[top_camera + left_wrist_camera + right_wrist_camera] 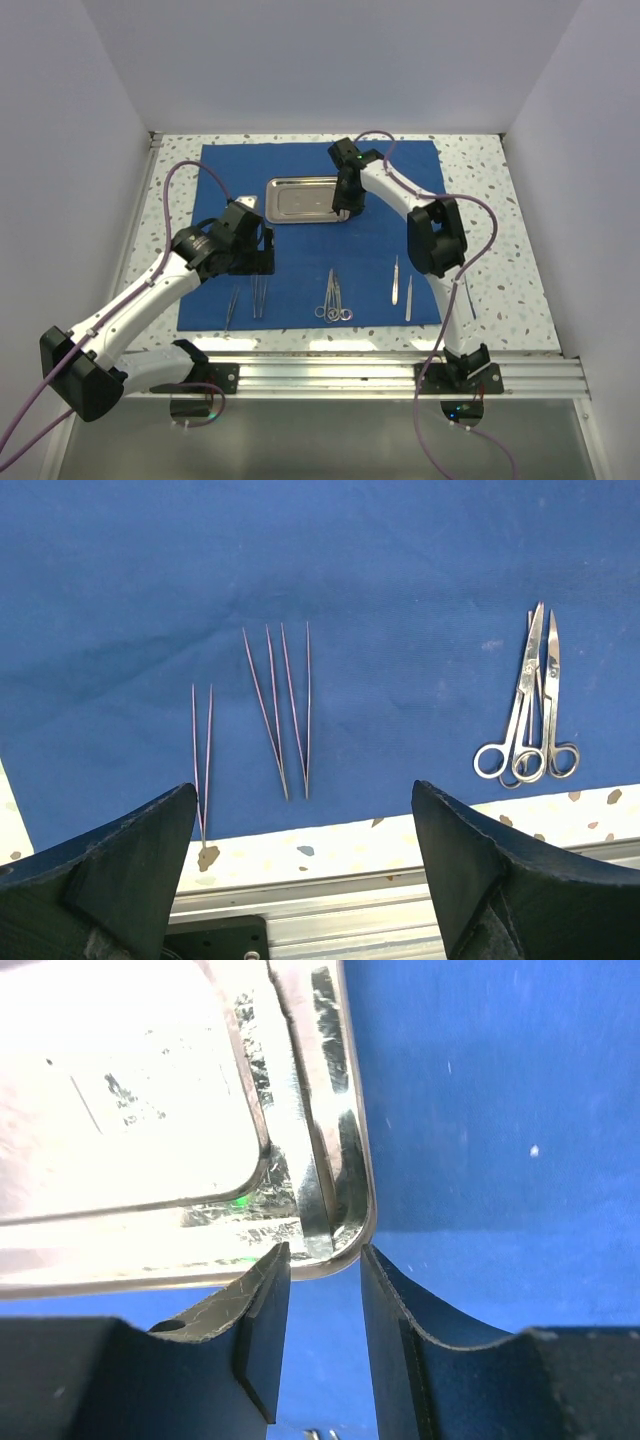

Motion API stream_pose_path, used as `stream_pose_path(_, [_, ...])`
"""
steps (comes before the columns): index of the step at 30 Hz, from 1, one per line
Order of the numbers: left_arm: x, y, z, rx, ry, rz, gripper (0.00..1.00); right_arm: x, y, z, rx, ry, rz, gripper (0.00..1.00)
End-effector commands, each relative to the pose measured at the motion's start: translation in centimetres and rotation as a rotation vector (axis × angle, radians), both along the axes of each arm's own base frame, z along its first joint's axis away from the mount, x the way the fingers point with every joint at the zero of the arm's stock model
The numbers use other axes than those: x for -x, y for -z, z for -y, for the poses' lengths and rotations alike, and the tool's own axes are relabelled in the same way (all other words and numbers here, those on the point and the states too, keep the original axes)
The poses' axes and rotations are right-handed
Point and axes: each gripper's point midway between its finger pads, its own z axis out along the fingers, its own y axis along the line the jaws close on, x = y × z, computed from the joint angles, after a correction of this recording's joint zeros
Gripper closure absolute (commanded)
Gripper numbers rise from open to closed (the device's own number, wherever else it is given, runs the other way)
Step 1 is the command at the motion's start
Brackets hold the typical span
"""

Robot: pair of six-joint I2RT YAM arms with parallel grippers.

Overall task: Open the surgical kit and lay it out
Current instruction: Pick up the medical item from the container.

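Observation:
The royal-blue cloth wrap lies spread flat on the table. The shiny steel tray sits on its far middle with a slim metal instrument along its right side. Along the near edge lie thin tweezers, two more tweezers, ring-handled scissors and two slim instruments. My left gripper hovers wide open above the left tweezers with nothing between its fingers. My right gripper is partly open at the tray's right near corner. Its fingertips straddle that rounded corner.
The cloth's near edge stops just short of the speckled table's front and an aluminium rail. Purple cables loop over the right side of the cloth. White walls enclose the table.

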Motion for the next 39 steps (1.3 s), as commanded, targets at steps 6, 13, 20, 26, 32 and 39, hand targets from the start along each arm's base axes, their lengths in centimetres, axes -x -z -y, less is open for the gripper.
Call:
stream_pose_path(6, [-0.8,-0.3,-0.3,-0.003,-0.007,0.041,0.08,-2.6,-0.2,-1.0,0.005,0.023,0.054,0.61])
stream_pose_path(13, [-0.7,-0.2,-0.7,-0.011,-0.022,0.040,0.08,-2.3,2.1,-0.7,0.045,0.008,0.022,0.62])
stream_pose_path(20, [-0.8,-0.4,-1.2,-0.019,-0.038,0.052,0.07,0.0,4.3,2.0,0.267,-0.076,-0.057,0.67])
stream_pose_path(26, [-0.9,-0.3,-1.4,-0.018,-0.046,0.053,0.07,3.0,7.8,2.4,0.404,-0.169,-0.180,0.91])
stream_pose_path(32, [-1.0,-0.4,-1.5,-0.021,-0.043,0.058,0.07,3.7,8.2,1.7,0.363,-0.160,-0.196,1.00])
stream_pose_path(39, [-1.4,-0.1,-0.8,-0.004,-0.025,0.048,0.07,-0.6,-1.7,-0.3,0.253,-0.149,0.019,1.00])
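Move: The medical item, a flat scalpel-like handle, lies lengthwise inside the tray's right edge; its middle is about 6 cm ahead of the right hand, 1 cm left and 2 cm below, with its near end almost under the fingertips. The tray's middle is some 4 cm ahead and 8 cm left of the right hand. The scissors lie 18 cm back and 2 cm left, a laid-out scalpel 15 cm back and 11 cm right. From the left hand the item is roughly 22 cm ahead, 18 cm right and 13 cm below. Forward first, about 2.5 cm with some leftward drift and a small dip, the right hand reaches over the tray's near right corner to the handle's near end. It then eases back about 1 cm while rolling its left side down some 15 degrees and turning slightly counter-clockwise, pinches that end between the fingertips as they close, and finally begins to rise, keeping the grip. ##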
